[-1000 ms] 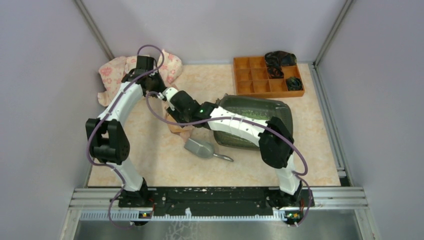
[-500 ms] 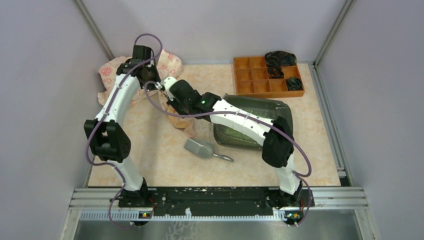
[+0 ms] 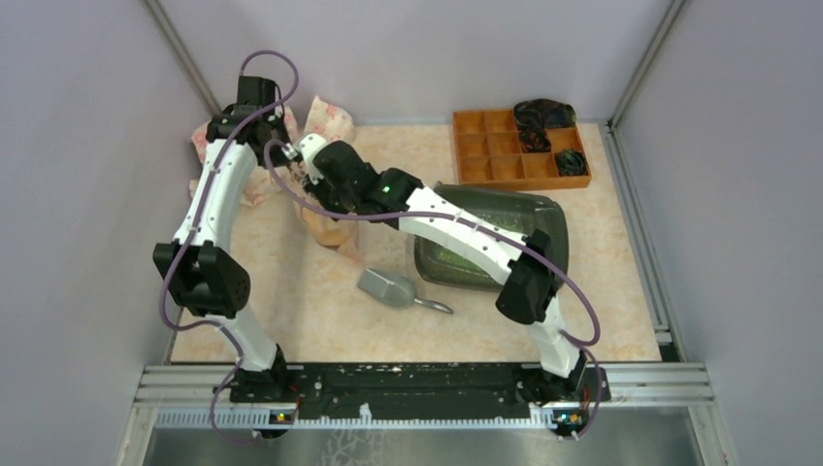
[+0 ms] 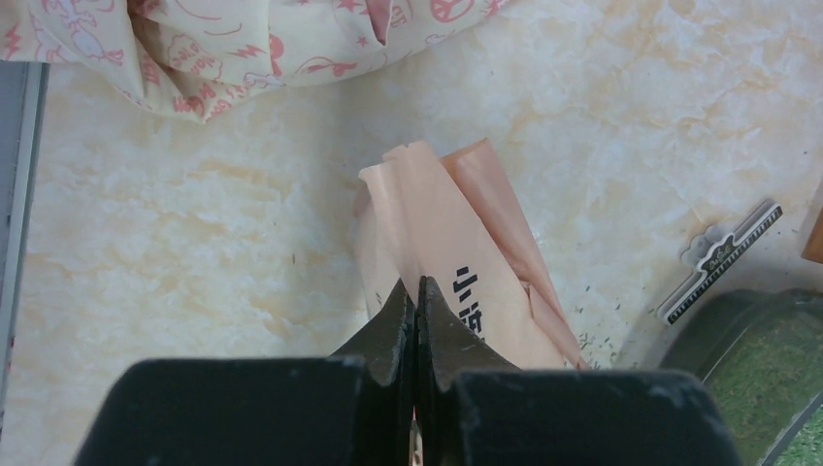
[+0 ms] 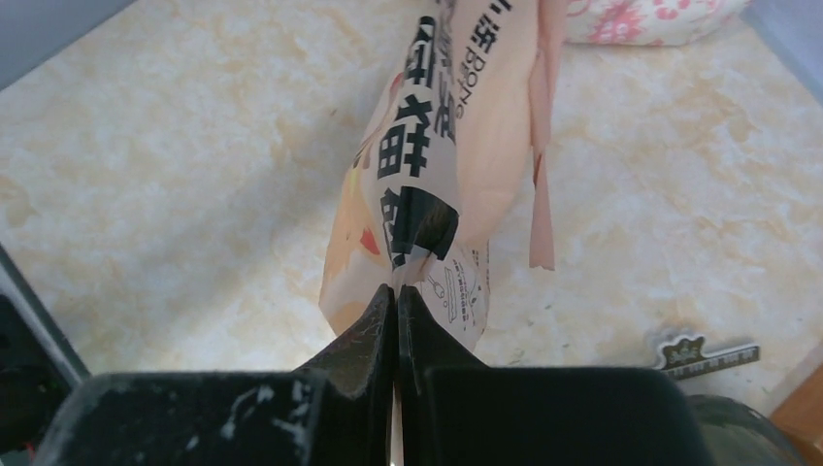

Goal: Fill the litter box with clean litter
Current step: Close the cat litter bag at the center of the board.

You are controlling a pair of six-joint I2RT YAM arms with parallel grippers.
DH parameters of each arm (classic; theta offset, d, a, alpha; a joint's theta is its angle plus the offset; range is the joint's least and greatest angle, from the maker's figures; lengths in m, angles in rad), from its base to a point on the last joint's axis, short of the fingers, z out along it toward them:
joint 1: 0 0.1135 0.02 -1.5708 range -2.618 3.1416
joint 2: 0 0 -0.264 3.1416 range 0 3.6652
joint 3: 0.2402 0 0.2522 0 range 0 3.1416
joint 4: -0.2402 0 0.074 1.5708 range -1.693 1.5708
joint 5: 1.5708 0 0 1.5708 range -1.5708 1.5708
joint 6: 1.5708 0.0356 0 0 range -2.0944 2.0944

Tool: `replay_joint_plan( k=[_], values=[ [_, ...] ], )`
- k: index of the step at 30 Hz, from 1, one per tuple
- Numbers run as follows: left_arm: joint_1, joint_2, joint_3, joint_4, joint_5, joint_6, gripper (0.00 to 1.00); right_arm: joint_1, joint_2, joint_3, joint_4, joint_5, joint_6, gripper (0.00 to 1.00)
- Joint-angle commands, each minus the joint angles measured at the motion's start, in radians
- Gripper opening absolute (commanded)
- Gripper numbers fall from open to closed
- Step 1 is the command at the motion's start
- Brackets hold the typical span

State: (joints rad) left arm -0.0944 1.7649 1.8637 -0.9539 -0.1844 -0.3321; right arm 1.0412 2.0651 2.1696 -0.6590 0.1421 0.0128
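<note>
The peach-orange paper bag (image 3: 331, 229) hangs left of the litter box (image 3: 529, 211), a dark shallow tray with a thin layer of green clean litter (image 4: 776, 374) inside. My left gripper (image 4: 417, 287) is shut on one edge of the bag (image 4: 466, 262). Reaching across from the right, my right gripper (image 5: 396, 289) is shut on another edge of the bag (image 5: 437, 146). Both pinch thin paper, so the jaws look fully closed. The bag's opening is hidden in every view.
A grey metal scoop (image 3: 388, 288) lies in front of the bag. An orange organiser tray (image 3: 505, 148) stands at the back right, and a pink printed cloth (image 3: 328, 117) lies at the back left. A small black-and-white strip (image 4: 728, 258) lies beside the litter box corner.
Both grippers have closed onto the bag. Both arms have moved toward the back left, drawing the bag up and away from the scoop.
</note>
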Motion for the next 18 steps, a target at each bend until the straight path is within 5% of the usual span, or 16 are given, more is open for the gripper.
replay_joint_plan(
  k=[1,3,5,6,10,18],
  values=[
    [0.024,-0.029,-0.029,0.065,-0.056,0.038,0.0,0.058,-0.022,-0.028,0.055,-0.072,0.104,0.0],
    [0.024,-0.029,-0.069,0.111,-0.031,0.034,0.0,0.065,-0.021,-0.076,0.091,-0.116,0.148,0.04],
    [0.025,-0.024,-0.121,0.147,0.01,0.028,0.0,0.064,-0.016,-0.088,0.076,-0.12,0.174,0.4],
    [0.025,-0.017,-0.128,0.149,0.02,0.024,0.0,0.062,-0.023,-0.087,0.051,-0.101,0.173,0.44],
    [0.025,-0.008,-0.135,0.149,0.043,0.021,0.0,-0.027,-0.177,-0.185,0.044,-0.069,0.195,0.55],
    [0.026,-0.018,-0.154,0.179,0.05,0.023,0.0,-0.279,-0.386,-0.369,-0.027,-0.063,0.205,0.57]
  ],
)
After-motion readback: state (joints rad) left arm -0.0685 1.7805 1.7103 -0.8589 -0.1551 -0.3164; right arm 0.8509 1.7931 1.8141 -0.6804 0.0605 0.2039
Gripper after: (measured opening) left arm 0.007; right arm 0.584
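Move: The litter bag is already pinched in both hands: its body lies some 9 cm back, 5 cm right and 13 cm below the left hand, and nearly straight under the right, about 14 cm down. From the right hand the black-and-white clip lies about 22 cm right and 8 cm ahead, the scoop 16 cm right and 13 back. The floral cloth is roughly 8 cm ahead and 7 left of the left hand. The litter bag is let down about 5 cm by both hands together, the left keeping its shut pinch and staying there. On the way down the right hand also draws back some 4 cm, opens wide and lets go, then sweeps quickly about 13 cm to the right, rising and reaching forward, turning clockwise, away from the bag towards the clip beside the litter box. ##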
